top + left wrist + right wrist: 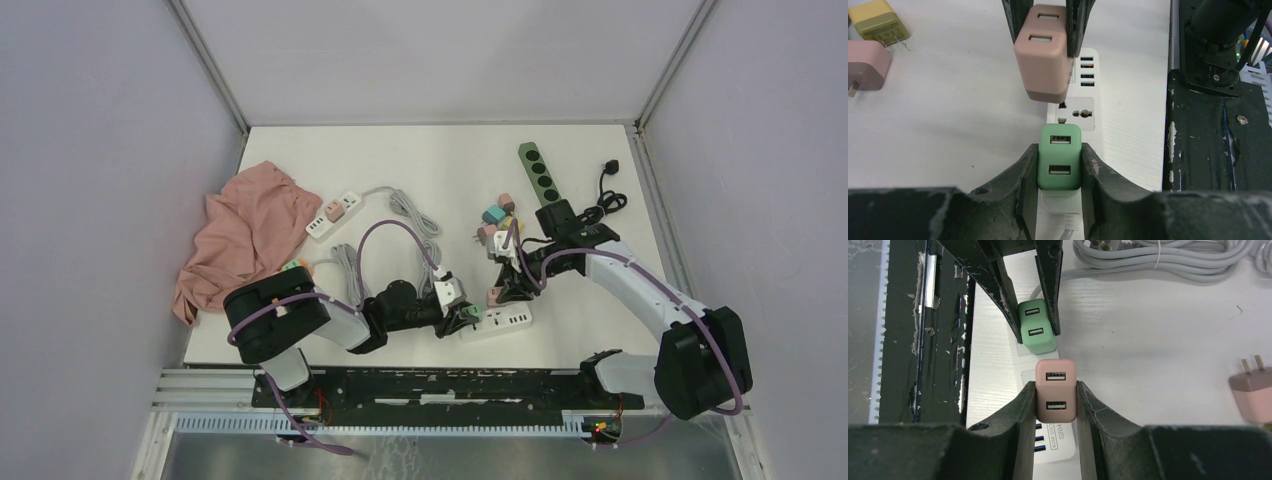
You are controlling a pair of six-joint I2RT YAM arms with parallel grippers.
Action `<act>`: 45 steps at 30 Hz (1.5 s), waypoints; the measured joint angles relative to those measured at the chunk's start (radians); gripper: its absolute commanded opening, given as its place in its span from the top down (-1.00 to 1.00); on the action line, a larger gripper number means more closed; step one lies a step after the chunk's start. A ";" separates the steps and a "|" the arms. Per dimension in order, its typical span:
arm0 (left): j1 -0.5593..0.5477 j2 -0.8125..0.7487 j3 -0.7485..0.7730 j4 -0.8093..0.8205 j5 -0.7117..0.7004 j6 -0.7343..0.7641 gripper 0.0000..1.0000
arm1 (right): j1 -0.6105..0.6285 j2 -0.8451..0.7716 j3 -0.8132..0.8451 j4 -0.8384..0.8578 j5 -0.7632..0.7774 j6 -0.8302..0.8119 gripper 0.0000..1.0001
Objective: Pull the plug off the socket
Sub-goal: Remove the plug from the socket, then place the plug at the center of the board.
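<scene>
A white power strip (pixel 497 322) lies near the table's front edge. My left gripper (pixel 1059 152) is shut on a green USB plug (pixel 1059 160) that sits on the strip (pixel 1083 107) at its cable end. My right gripper (pixel 1056 390) is shut on a pink USB plug (pixel 1056 397) and holds it over the strip's (pixel 1064 440) middle, where it seems lifted just off an exposed socket. In the top view the left gripper (pixel 465 315) and the right gripper (pixel 503 290) meet over the strip. The left wrist view shows the pink plug (pixel 1043 60) and the right wrist view the green plug (pixel 1035 332).
A pink cloth (pixel 240 235) lies at the left. A second white strip (pixel 335 215) and coiled grey cable (pixel 400 225) lie behind the left arm. Several loose plugs (pixel 495 220) and a dark green strip (pixel 540 175) lie at the back right. Black rails run along the front edge.
</scene>
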 measured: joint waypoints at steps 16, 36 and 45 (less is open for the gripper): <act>0.000 -0.024 0.000 -0.040 -0.001 -0.018 0.35 | -0.205 -0.042 0.004 0.235 -0.034 0.389 1.00; 0.000 -0.085 -0.012 -0.139 -0.018 -0.103 -0.49 | -0.461 0.219 -0.124 0.742 0.298 1.370 0.75; 0.000 -0.224 -0.018 -0.169 -0.041 -0.104 -0.53 | -0.520 0.333 -0.122 0.780 0.251 1.474 0.34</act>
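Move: The right hand holds the pink plug clear of the white strip; its free spot on the table is about 16 cm ahead, 12 right and 9 below. Also some 9 below, the yellow plug lies about 22 ahead and 5 right, the loose pink plug about 20 ahead and 3 left. The left hand still grips the green plug in the white strip, whose middle is about 9 cm right, 2 back and 4 below. The right swings the pink plug about 20 cm forward-right and clockwise, then lowers; left releases green plug, rises. ##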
